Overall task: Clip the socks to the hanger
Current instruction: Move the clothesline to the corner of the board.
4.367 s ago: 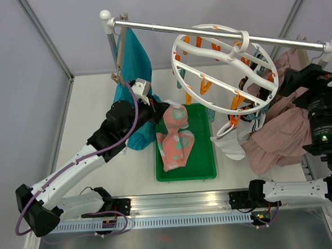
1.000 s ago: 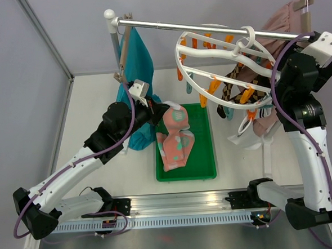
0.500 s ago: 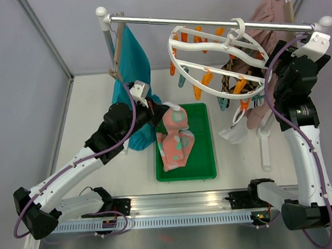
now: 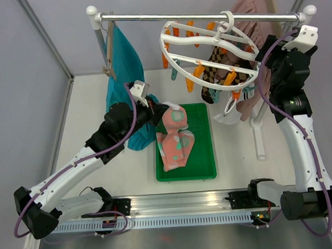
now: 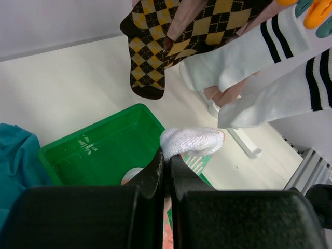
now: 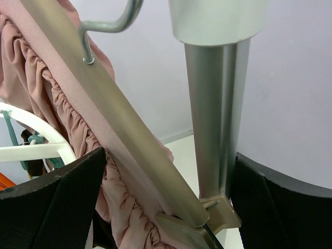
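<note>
The hanger (image 4: 206,40), a round white ring with orange and teal clips, hangs from the rack's rail (image 4: 165,15). Argyle socks (image 4: 217,79) (image 5: 150,57) and white striped socks (image 4: 228,112) (image 5: 259,57) are clipped to it. My left gripper (image 4: 160,110) (image 5: 166,161) is shut on a pink patched sock (image 4: 176,119) with a white toe (image 5: 192,141), held over the green tray (image 4: 204,156). Another pink sock (image 4: 176,149) lies in the tray. My right gripper (image 4: 271,53) (image 6: 166,207) is raised and open, straddling the rack's right post (image 6: 218,104) and a slim hanger's bar (image 6: 119,119).
A teal garment (image 4: 120,59) hangs at the rail's left end, beside my left arm. A dusty-pink skirt (image 6: 62,104) (image 4: 249,3) hangs on the slim hanger at the right end. The rack's foot (image 4: 260,147) rests on the table, right of the tray.
The rack, with ring, socks and garments, has shifted left and toward the back. My right arm moved with it at the post. The left arm and its sock stayed still.
</note>
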Controlling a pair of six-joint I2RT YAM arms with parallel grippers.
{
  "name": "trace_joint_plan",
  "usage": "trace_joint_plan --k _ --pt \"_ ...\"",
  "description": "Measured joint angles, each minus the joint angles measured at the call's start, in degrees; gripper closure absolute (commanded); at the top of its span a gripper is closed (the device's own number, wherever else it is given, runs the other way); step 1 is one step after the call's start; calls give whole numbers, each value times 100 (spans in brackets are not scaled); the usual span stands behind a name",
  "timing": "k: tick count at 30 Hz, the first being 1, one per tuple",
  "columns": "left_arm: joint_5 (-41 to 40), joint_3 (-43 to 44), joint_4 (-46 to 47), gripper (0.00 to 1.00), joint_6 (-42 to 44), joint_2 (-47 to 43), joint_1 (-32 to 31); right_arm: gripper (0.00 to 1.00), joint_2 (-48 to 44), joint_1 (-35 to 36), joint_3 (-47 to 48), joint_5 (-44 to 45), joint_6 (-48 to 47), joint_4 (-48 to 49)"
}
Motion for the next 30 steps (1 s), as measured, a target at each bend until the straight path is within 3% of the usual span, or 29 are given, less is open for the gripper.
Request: trace_joint_plan --k 8,18,30 --pt "-57 2 0 98 0 42 0 2 9 -2 157 -118 92 -282" --pt "-94 2 0 98 0 46 0 2 -693 22 691 -407 562 -1998" --pt "-92 2 0 98 0 46 0 2 -1554 44 1449 -577 817 -3263"
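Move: The clothesline's right post stands just beyond the wide-open right fingertips, roughly 3 cm ahead and 3 cm to the right, its upper part level with them. The pink cloth hangs about 9 cm left of the hand, 6 cm farther out and 8 cm lower. The round white hanger's middle lies some 25 cm to the hand's left, level with it. From the left hand the post is around 42 cm right, 15 cm ahead and 10 cm higher. The clothesline's right post, already pushed forward, is let go: after a brief stay against it, the right hand comes free and draws straight back about 14 cm, climbing some 5 cm in the later part. The fingers stay wide open, and the wrist rolls its left side up while turning slightly counter-clockwise, 5 to 10 degrees each. ##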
